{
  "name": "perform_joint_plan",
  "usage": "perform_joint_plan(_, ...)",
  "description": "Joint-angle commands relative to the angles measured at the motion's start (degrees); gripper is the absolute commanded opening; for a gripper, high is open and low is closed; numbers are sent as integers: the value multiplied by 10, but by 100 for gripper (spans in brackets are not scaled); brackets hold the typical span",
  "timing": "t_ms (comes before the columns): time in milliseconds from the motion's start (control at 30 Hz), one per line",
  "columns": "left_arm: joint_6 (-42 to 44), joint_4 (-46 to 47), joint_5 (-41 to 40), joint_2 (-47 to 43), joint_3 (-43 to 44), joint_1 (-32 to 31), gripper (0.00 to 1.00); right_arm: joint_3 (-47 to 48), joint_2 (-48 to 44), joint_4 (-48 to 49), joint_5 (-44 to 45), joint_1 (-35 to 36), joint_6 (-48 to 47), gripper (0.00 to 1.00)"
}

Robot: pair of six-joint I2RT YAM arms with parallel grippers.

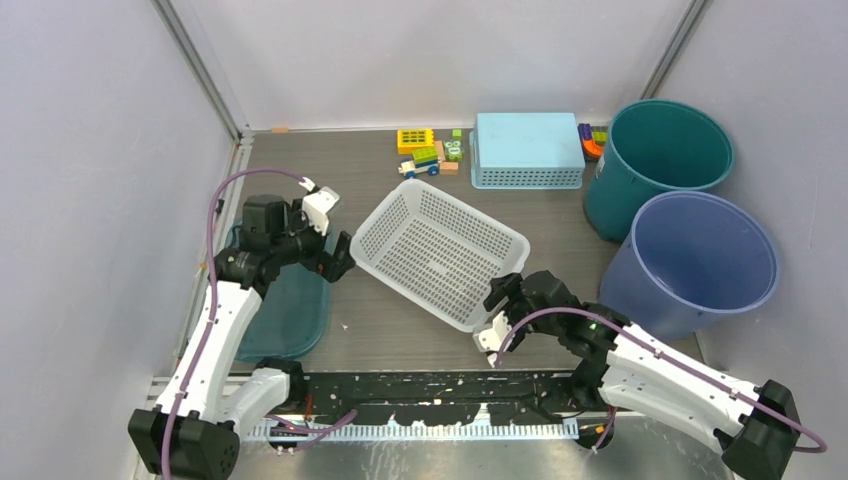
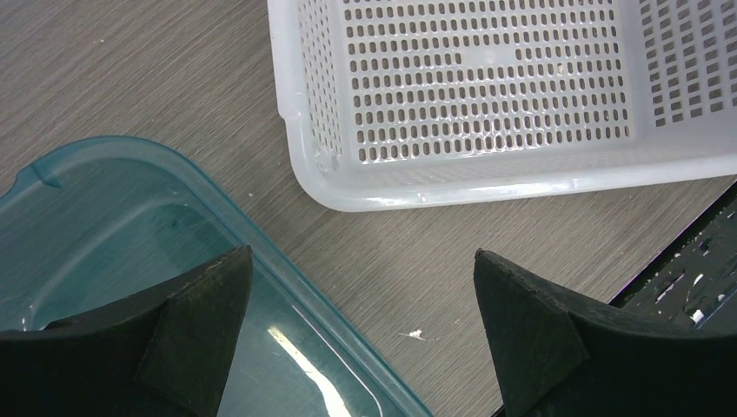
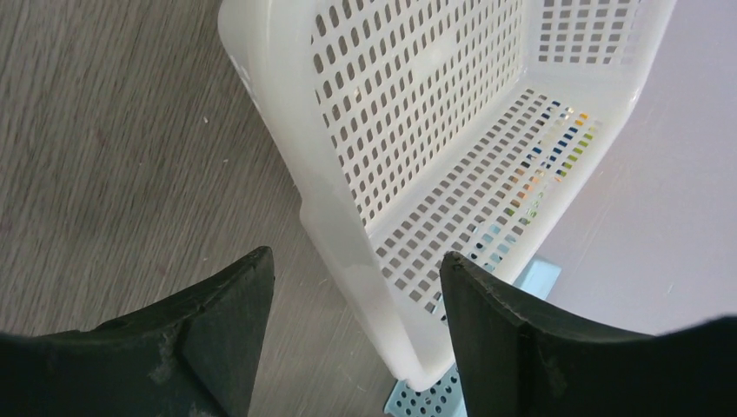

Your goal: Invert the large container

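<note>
The large container is a white perforated basket [image 1: 440,250] [image 2: 487,87] [image 3: 417,130] standing mouth up at the middle of the table. My right gripper [image 1: 503,302] [image 3: 356,254] is at its near right corner, open, with the corner rim between the fingers; the left finger is clearly apart from it. Beside the basket's left corner, my left gripper [image 1: 343,258] [image 2: 361,261] hangs wide open and holds nothing. It is above the edge of a teal lid [image 1: 290,310] [image 2: 130,226].
A light blue basket [image 1: 527,150] lies upside down at the back with small toys [image 1: 425,150] to its left. A teal bucket [image 1: 655,160] and a blue bucket [image 1: 695,260] stand at the right. A black rail [image 1: 430,390] runs along the near edge.
</note>
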Motion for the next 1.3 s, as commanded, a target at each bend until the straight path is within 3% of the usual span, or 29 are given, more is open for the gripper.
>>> perform_joint_plan(0,9,21,11,1,0,7,100,-11,3,42,-16,11,15,72)
perform_joint_plan(300,10,21,15,3,-1,7,100,-3,22,23,-32,19,19,55)
perform_joint_plan(767,6,33,-6,22,-2,8,100,33,24,-25,-54,21,46,13)
perform_joint_plan(1033,3,40,-90,83,9,4,100,81,12,-89,-71,21,55,2)
perform_joint_plan(1267,3,60,-221,107,-5,-23,100,142,6,-153,-113,20,73,1)
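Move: The large container, the white basket, has its middle about 10 cm ahead and 12 cm to the left of the right hand, some 5 cm below; its near right rim already stands between the open fingers. From that hand the upturned light-blue basket lies roughly 32 cm ahead and 5 cm right, the toy blocks 31 cm ahead and 14 cm left. From the left hand the container's middle is about 17 cm right, hardly ahead, and 15 cm below. Ease the right gripper about 2 cm left with a small dip, closing its fingers until they pinch the near right rim of the large container. Then, keeping the pinch, draw it back and up by roughly 2 cm each, tipping the fingers slightly further down. Late on, sink the open left gripper some 5 cm while carrying it forward and left beside the container, touching nothing. ##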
